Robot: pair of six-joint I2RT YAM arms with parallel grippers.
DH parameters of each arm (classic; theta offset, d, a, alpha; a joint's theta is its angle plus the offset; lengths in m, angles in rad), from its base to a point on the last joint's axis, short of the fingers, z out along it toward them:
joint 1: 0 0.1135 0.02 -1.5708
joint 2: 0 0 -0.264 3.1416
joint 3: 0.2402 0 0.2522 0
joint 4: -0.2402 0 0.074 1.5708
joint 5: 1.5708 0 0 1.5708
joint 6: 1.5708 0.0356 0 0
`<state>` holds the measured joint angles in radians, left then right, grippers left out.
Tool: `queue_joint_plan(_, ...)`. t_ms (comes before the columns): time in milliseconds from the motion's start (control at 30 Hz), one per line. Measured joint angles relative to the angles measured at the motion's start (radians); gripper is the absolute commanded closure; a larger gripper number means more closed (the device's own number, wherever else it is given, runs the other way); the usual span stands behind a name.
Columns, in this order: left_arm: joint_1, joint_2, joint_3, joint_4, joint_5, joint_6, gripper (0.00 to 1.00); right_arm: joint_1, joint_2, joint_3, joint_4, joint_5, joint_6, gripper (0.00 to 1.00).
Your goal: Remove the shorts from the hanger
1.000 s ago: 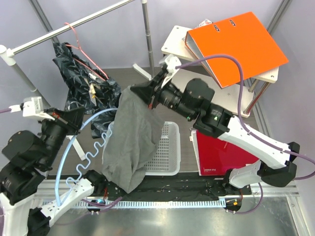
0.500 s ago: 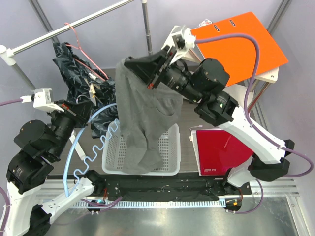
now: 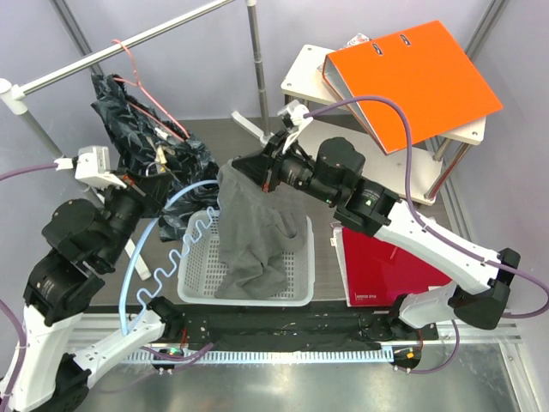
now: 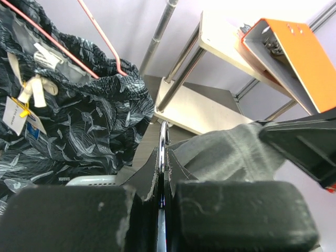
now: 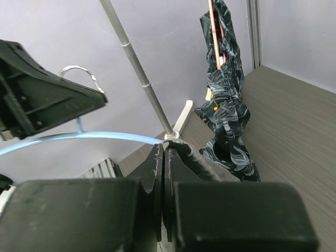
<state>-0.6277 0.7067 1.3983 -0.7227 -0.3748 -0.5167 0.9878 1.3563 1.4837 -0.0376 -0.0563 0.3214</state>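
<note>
Grey shorts (image 3: 253, 240) hang from my right gripper (image 3: 242, 169), which is shut on their waistband (image 5: 210, 157); their lower part drapes into the white basket (image 3: 296, 283). My left gripper (image 3: 141, 196) is shut on the metal hook (image 4: 163, 137) of the light blue hanger (image 3: 129, 266). In the right wrist view the blue hanger (image 5: 79, 137) runs right up to my right gripper (image 5: 165, 149) at the cloth's edge. Whether it is still inside the shorts I cannot tell. In the left wrist view the shorts (image 4: 231, 157) lie just right of my left gripper (image 4: 163, 157).
Dark patterned shorts (image 3: 137, 137) hang on a red hanger (image 3: 129, 60) from the metal rail (image 3: 129, 43) at back left. An orange binder (image 3: 412, 77) lies on a white shelf (image 3: 463, 133) at back right. A red box (image 3: 386, 266) stands right of the basket.
My right gripper lifted the grey shorts high, then brought them down, so they now bunch into the basket. My left arm shifted right with the hanger.
</note>
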Motion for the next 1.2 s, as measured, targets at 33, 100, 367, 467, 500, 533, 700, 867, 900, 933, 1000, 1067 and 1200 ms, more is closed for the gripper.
queue_joint_plan(33, 0.000, 0.008, 0.000, 0.002, 0.001, 0.000, 1.00, 0.000, -0.004, 0.002, 0.004, -0.002, 0.001, 0.99)
queue_joint_plan(100, 0.000, 0.021, -0.004, 0.007, 0.002, 0.001, 1.00, 0.000, -0.027, -0.016, 0.021, -0.002, 0.005, 0.99)
queue_joint_plan(367, 0.000, 0.023, -0.021, 0.023, 0.002, 0.004, 1.00, -0.015, -0.086, -0.124, 0.045, -0.004, 0.038, 0.99)
queue_joint_plan(467, 0.000, 0.029, -0.022, 0.035, 0.002, 0.013, 1.00, -0.017, -0.050, -0.061, 0.020, -0.011, 0.038, 0.99)
queue_joint_plan(500, 0.000, 0.031, -0.022, 0.040, 0.001, 0.016, 1.00, -0.018, -0.042, -0.042, 0.019, -0.014, 0.038, 0.99)
queue_joint_plan(533, 0.000, 0.034, -0.022, 0.045, 0.001, 0.021, 1.00, -0.019, -0.035, -0.027, 0.020, -0.019, 0.040, 0.99)
queue_joint_plan(700, 0.000, 0.055, -0.022, 0.066, 0.000, 0.036, 1.00, -0.020, -0.039, -0.055, 0.077, -0.045, 0.068, 0.99)
queue_joint_plan(867, 0.000, 0.075, -0.023, 0.067, -0.010, 0.058, 1.00, -0.020, -0.067, -0.262, 0.151, -0.058, 0.132, 0.99)
queue_joint_plan(900, 0.000, 0.075, -0.023, 0.067, -0.012, 0.060, 1.00, -0.020, -0.067, -0.315, 0.158, -0.061, 0.149, 0.99)
queue_joint_plan(933, 0.000, 0.075, -0.023, 0.067, -0.015, 0.062, 1.00, -0.020, -0.064, -0.350, 0.157, -0.063, 0.158, 0.99)
queue_joint_plan(1000, 0.000, 0.074, -0.023, 0.061, -0.018, 0.070, 1.00, -0.021, -0.053, -0.438, 0.159, -0.076, 0.191, 0.99)
queue_joint_plan(1067, 0.000, 0.069, -0.023, 0.060, -0.019, 0.076, 1.00, -0.021, -0.035, -0.493, 0.162, -0.092, 0.217, 0.99)
queue_joint_plan(1200, 0.000, 0.056, -0.023, 0.061, -0.019, 0.076, 1.00, 0.006, 0.015, -0.588, 0.173, -0.141, 0.264, 0.99)
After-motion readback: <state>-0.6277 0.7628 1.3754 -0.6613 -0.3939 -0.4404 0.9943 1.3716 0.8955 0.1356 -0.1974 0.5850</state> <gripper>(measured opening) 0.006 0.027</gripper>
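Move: The white basket that the grey shorts are going into is almost straight under my right hand, about 40 cm down and 5 cm back. The blue hanger's end is 3 to 4 cm to that hand's left, slightly lower, by the shorts' edge. The patterned shorts hang some 22 cm left, 15 cm farther out and 22 cm lower. From my left hand, the basket lies about 12 cm right, 2 cm back and 40 cm below. I keep the grey shorts pinched in my right fingers, bob within a couple of centimetres beside the hanger's end, then swing the hand down fast, about 25 cm, towards the basket and a little back, tipping the fingers some 25 degrees downward. My left hand keeps hold of the hanger and edges forward 2 cm or so. ##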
